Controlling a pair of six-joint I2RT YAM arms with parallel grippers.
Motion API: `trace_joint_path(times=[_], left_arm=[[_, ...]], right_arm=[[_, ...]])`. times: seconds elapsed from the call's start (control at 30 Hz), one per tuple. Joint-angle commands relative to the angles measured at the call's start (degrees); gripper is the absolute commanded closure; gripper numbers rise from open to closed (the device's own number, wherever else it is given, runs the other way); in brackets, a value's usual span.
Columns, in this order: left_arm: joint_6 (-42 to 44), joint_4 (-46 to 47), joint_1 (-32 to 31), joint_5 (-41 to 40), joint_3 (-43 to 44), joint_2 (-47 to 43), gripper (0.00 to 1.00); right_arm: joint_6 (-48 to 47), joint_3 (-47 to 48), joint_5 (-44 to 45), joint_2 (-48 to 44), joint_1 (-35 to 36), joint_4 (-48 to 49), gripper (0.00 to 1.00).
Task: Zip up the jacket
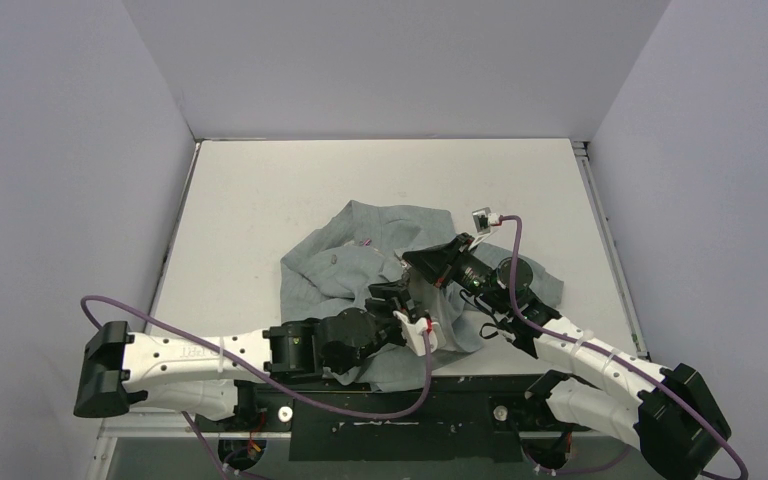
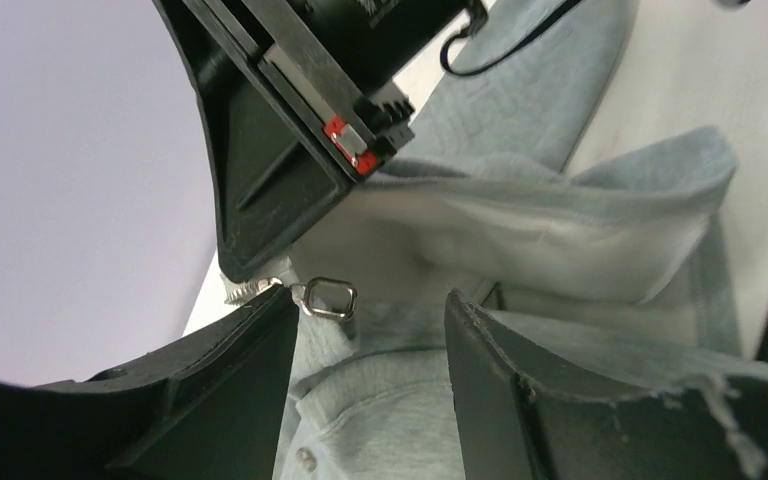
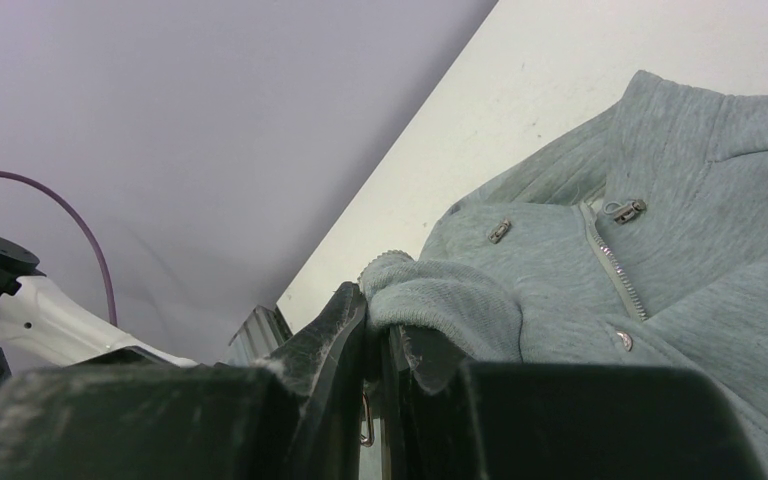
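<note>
The grey jacket [image 1: 345, 262] lies crumpled in the middle of the white table [image 1: 260, 190]. My right gripper [image 1: 430, 262] is shut on a fold of its ribbed edge [image 3: 430, 300], held up off the table, and a metal ring shows in the slit between its fingers. Just below it my left gripper [image 1: 400, 295] stands open. In the left wrist view the silver zipper pull ring [image 2: 328, 297] hangs at the tip of the left finger [image 2: 210, 390], with nothing clamped between the fingers. A zipper line [image 3: 615, 262] runs down the jacket's front.
Pale walls close in the table on the left, back and right. A purple cable [image 1: 512, 262] loops over the right arm, and another [image 1: 160, 325] trails along the left arm. The black base rail [image 1: 390, 410] runs along the near edge.
</note>
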Motion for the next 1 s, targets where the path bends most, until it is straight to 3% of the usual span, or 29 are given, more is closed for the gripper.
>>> trace_joint_path(times=[0.0, 0.47, 0.97], left_arm=[[4.7, 2.5, -0.5, -8.3, 0.3, 1.6, 0.46], [12.7, 6.2, -2.3, -13.0, 1.0, 8.5, 0.48], [10.9, 8.3, -2.3, -14.6, 2.4, 9.8, 0.79]], right_arm=[[0.2, 0.4, -0.2, -0.8, -0.3, 5.0, 1.0], [0.0, -0.1, 0.4, -2.2, -0.3, 4.1, 1.0], [0.2, 0.1, 0.2, -0.8, -0.2, 5.1, 1.0]])
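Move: Ahead of the left hand by about 4 cm, 2 cm to its right and some 2 cm lower, hangs the zip pull ring. The pinched jacket edge, held in the right fingers, is about 5 cm ahead, 2 cm right and 1 cm above the left hand; the small pocket zip lies about 8 cm ahead, 14 cm left and 18 cm below. From the right hand the ring is roughly 2 cm left, 1 cm back and 2 cm down. Sinking about 3 cm while edging some 2 cm forward, the left hand brings its half-open fingertips in to the zip pull ring, rolling some 15 degrees clockwise as seen from behind the hand and swinging round to point more forward. It then nearly stops and narrows its fingers to about half the gap, one tip right at the ring's edge. The right hand stays put, keeping its pinch on the jacket edge. ##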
